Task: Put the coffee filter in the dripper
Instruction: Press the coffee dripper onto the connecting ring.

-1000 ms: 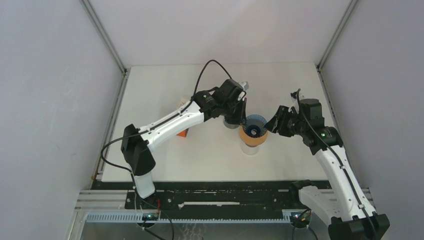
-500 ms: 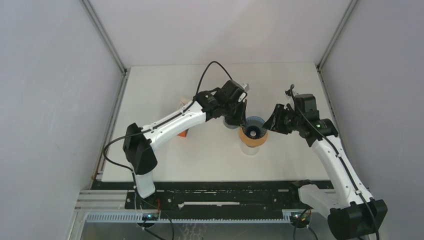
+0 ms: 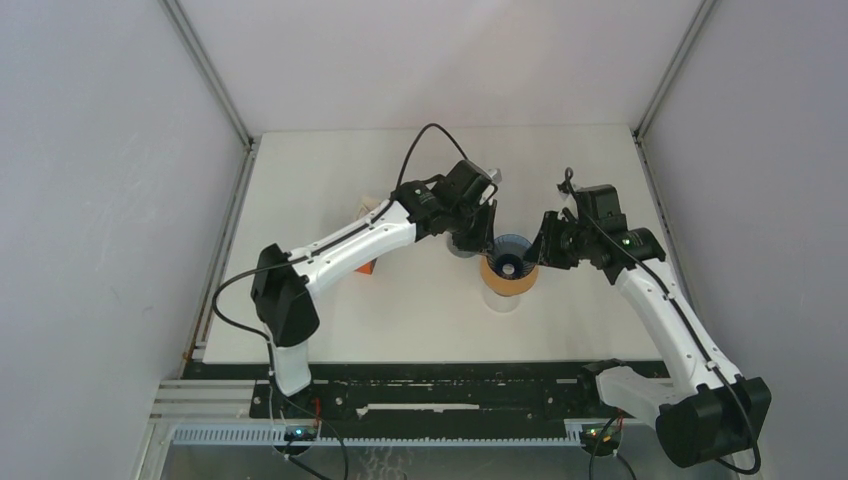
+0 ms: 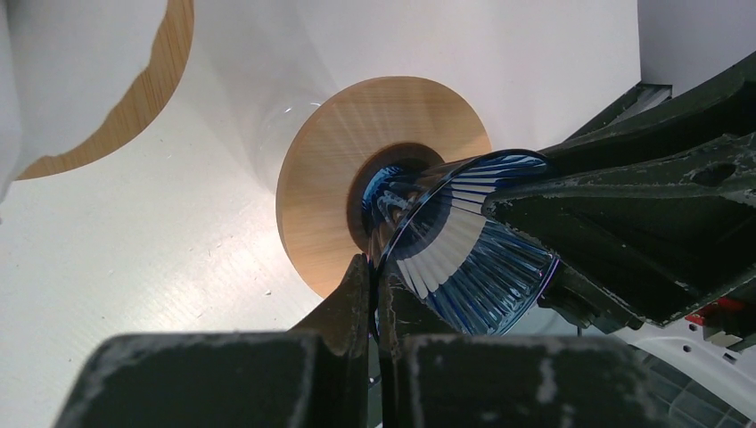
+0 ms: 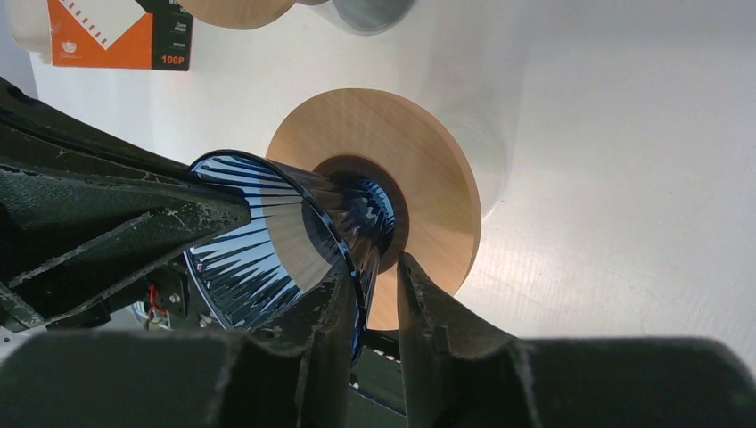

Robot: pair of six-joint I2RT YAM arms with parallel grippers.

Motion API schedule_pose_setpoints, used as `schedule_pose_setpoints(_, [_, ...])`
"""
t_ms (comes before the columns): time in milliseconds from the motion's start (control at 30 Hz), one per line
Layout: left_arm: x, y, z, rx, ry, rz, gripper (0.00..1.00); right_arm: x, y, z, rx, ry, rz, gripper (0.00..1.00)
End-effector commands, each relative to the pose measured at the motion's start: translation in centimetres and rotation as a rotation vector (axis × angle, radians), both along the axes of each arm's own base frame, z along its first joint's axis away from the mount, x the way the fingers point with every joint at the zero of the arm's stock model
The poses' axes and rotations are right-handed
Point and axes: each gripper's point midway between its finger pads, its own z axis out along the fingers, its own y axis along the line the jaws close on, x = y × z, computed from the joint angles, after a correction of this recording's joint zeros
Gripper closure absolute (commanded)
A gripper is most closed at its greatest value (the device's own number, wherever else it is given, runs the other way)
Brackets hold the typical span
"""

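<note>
The dripper (image 3: 510,257) is a blue ribbed glass cone on a round wooden ring (image 4: 330,178), standing on a pale cup (image 3: 503,298) mid-table. My left gripper (image 3: 486,236) is shut on the cone's left rim; the glass wall is pinched between its fingers (image 4: 373,267). My right gripper (image 3: 545,248) straddles the opposite rim of the dripper (image 5: 267,241). Its jaws (image 5: 374,267) are open: the glass lies against the inner finger and a gap stays before the outer finger. What looks like a white paper filter lies on another wooden disc.
An orange filter box (image 5: 116,36) lies to the left, partly under the left arm (image 3: 366,266). A grey cup (image 3: 462,248) stands just left of the dripper. Another wooden disc (image 4: 134,98) sits nearby. Metal posts and grey walls border the table.
The right arm has stayed close to the dripper, and its jaws have narrowed around the rim. The left gripper has kept its hold on the other side.
</note>
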Motion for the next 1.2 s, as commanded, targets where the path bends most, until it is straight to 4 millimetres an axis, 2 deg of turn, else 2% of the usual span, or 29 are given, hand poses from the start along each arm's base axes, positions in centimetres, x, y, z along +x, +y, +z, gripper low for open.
schedule_pose_setpoints(0, [-0.1,-0.7,1.8,-0.031,-0.026,-0.045,1.00,0.7,-0.4,0.8,-0.046,-0.041,0.008,0.72])
schedule_pose_setpoints(367, [-0.4,-0.6,0.4,0.006,0.003,-0.062,1.00,0.3,-1.0,-0.9,-0.107,0.024,0.007,0.88])
schedule_pose_setpoints(600, [-0.8,0.0,-1.4,0.048,0.030,-0.070,1.00,0.1,-0.9,-1.6,-0.127,0.053,0.018,0.97])
schedule_pose_setpoints(1000, [-1.6,2.1,-5.5,0.158,0.065,-0.055,1.00,0.0,-0.5,-2.1,-0.184,0.065,0.040,0.99])
schedule_pose_setpoints(1167, [-1.7,2.6,-6.1,0.181,0.058,-0.046,1.00,-0.2,-0.8,-2.7,-0.219,0.082,0.037,1.00])
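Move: The left hand already pinches the blue dripper's left rim; the connecting ring's middle lies about 5 cm right, 1 cm back and 7 cm below, with the clear carafe right under it. A second wooden ring stands some 12 cm ahead and 4 cm left, 6 cm below. From the right hand, its fingers astride the right rim, the dripper's middle is about 5 cm left, 1 cm ahead and 4 cm below. Right fingers close and pinch the dripper's right rim; both hands ease down about half a centimetre. ##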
